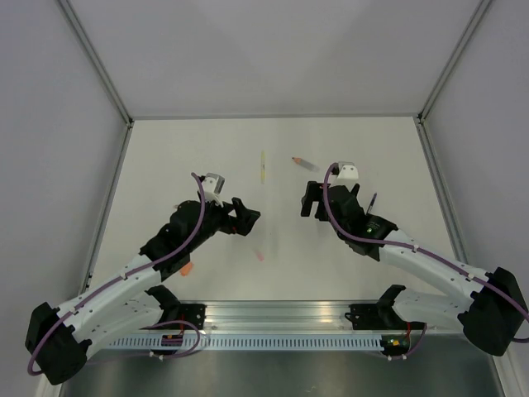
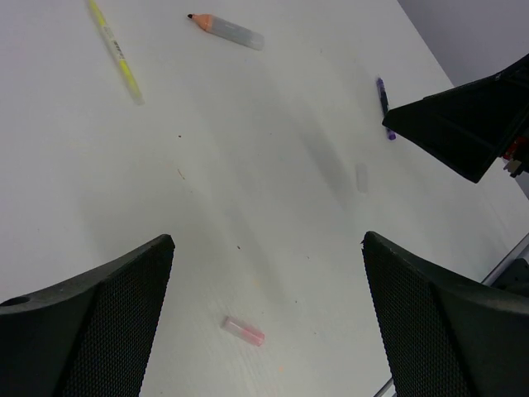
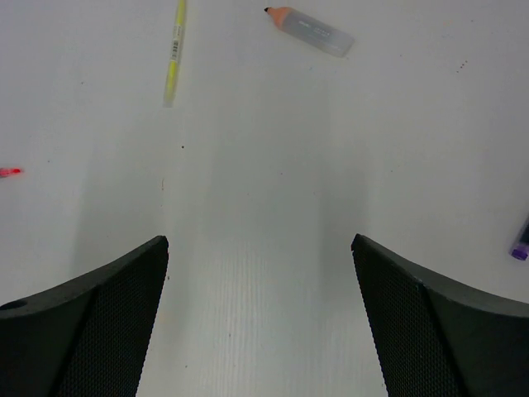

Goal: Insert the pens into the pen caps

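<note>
My left gripper [image 1: 250, 216] is open and empty above the table; in its wrist view [image 2: 267, 240] the pale pink cap [image 2: 243, 331] lies between and below its fingers, and shows from above [image 1: 259, 255] too. My right gripper [image 1: 305, 199] is open and empty, nothing between its fingers [image 3: 259, 240]. The yellow pen [image 1: 263, 165] and the grey pen with an orange tip [image 1: 304, 163] lie beyond both grippers. The dark purple pen [image 1: 373, 201] lies beside the right arm. The orange cap [image 1: 188, 269] lies by the left arm. A pink end [image 3: 10, 172] shows at the right wrist view's left edge.
The white table is walled by grey panels on metal posts [image 1: 99, 66]. A metal rail [image 1: 273, 318] runs along the near edge between the arm bases. The right gripper's finger [image 2: 463, 124] shows in the left wrist view.
</note>
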You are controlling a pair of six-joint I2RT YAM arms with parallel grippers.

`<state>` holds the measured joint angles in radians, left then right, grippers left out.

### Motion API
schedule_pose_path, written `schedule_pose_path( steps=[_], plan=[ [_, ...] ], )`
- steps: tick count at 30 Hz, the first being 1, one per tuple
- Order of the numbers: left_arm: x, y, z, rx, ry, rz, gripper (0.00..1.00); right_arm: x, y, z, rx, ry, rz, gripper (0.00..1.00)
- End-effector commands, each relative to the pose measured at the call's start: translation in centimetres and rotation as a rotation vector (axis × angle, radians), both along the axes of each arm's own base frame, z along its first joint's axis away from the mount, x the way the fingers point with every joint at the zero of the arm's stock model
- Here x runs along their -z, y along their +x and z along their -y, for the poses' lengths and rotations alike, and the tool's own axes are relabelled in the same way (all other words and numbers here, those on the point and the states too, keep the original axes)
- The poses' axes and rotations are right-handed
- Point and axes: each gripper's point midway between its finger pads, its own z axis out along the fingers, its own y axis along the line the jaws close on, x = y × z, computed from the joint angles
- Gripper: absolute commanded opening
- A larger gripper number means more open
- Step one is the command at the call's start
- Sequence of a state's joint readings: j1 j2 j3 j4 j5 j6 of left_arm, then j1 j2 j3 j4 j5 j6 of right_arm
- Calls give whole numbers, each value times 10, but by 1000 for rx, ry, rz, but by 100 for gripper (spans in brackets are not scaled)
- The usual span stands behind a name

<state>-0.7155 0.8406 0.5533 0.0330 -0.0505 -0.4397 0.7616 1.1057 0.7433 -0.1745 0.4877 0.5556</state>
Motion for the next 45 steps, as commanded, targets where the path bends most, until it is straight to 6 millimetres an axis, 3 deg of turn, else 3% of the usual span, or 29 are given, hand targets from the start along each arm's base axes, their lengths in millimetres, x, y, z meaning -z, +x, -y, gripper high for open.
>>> schedule_pose_path(
  steps=[1,4,6,8,9,11,13,16,21,28,36,45],
  plan=[
    [-12,2,0,5,-18,57,100,-24,9,7,72,26,57,98],
    [-10,3,-2,-8,-11,57,100,-24,11,24,150,-35,55,98],
    [-12,4,-2,-13,-16,61,100,-31,18,52,269,-127,64,98],
    [-11,3,-2,-12,-21,63,100,-31,27,64,291,-167,6,98],
    [-11,3,-2,-12,-25,68,100,-27,38,83,323,-169,-37,98],
    [-9,4,-4,-20,-23,69,100,-11,47,99,340,-169,-153,97],
    [-7,5,-4,-27,-17,64,100,11,54,130,407,-177,-257,92],
    [-6,6,-3,-24,-15,58,100,49,45,161,455,-193,-419,79],
    [-4,6,-3,-27,-10,58,100,84,33,205,561,-199,-550,66],
    [-5,7,-4,-30,-7,62,100,119,41,198,493,-186,-611,53],
    [-2,7,-1,-20,-9,51,100,132,43,210,521,-235,-638,51],
    [-3,7,-2,-27,-15,52,100,153,44,202,492,-208,-686,42]
  ],
)
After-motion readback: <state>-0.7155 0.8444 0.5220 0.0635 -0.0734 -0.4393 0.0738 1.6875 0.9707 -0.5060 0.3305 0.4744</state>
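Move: The purple pen lies about 20 cm to the right of the right hand, some 7 cm ahead and 17 cm below it. The clear cap is nearer: roughly 6 cm right and 2 cm back from this hand, while the orange marker lies some 26 cm ahead and 3 cm left, both also about 17 cm down. From the left hand the purple pen is about 45 cm right, 16 cm ahead and 20 cm below. The right hand sweeps some 20 cm to its right, rising slightly and swinging about 7 cm forward before easing back half of that, then sinks about 15 cm overall onto the near half of the purple pen. On the way the wrist tips some 40 degrees down and turns clockwise about 30, and the wide-open fingers narrow to less than half open, ending on either side of the pen without pinching it. ##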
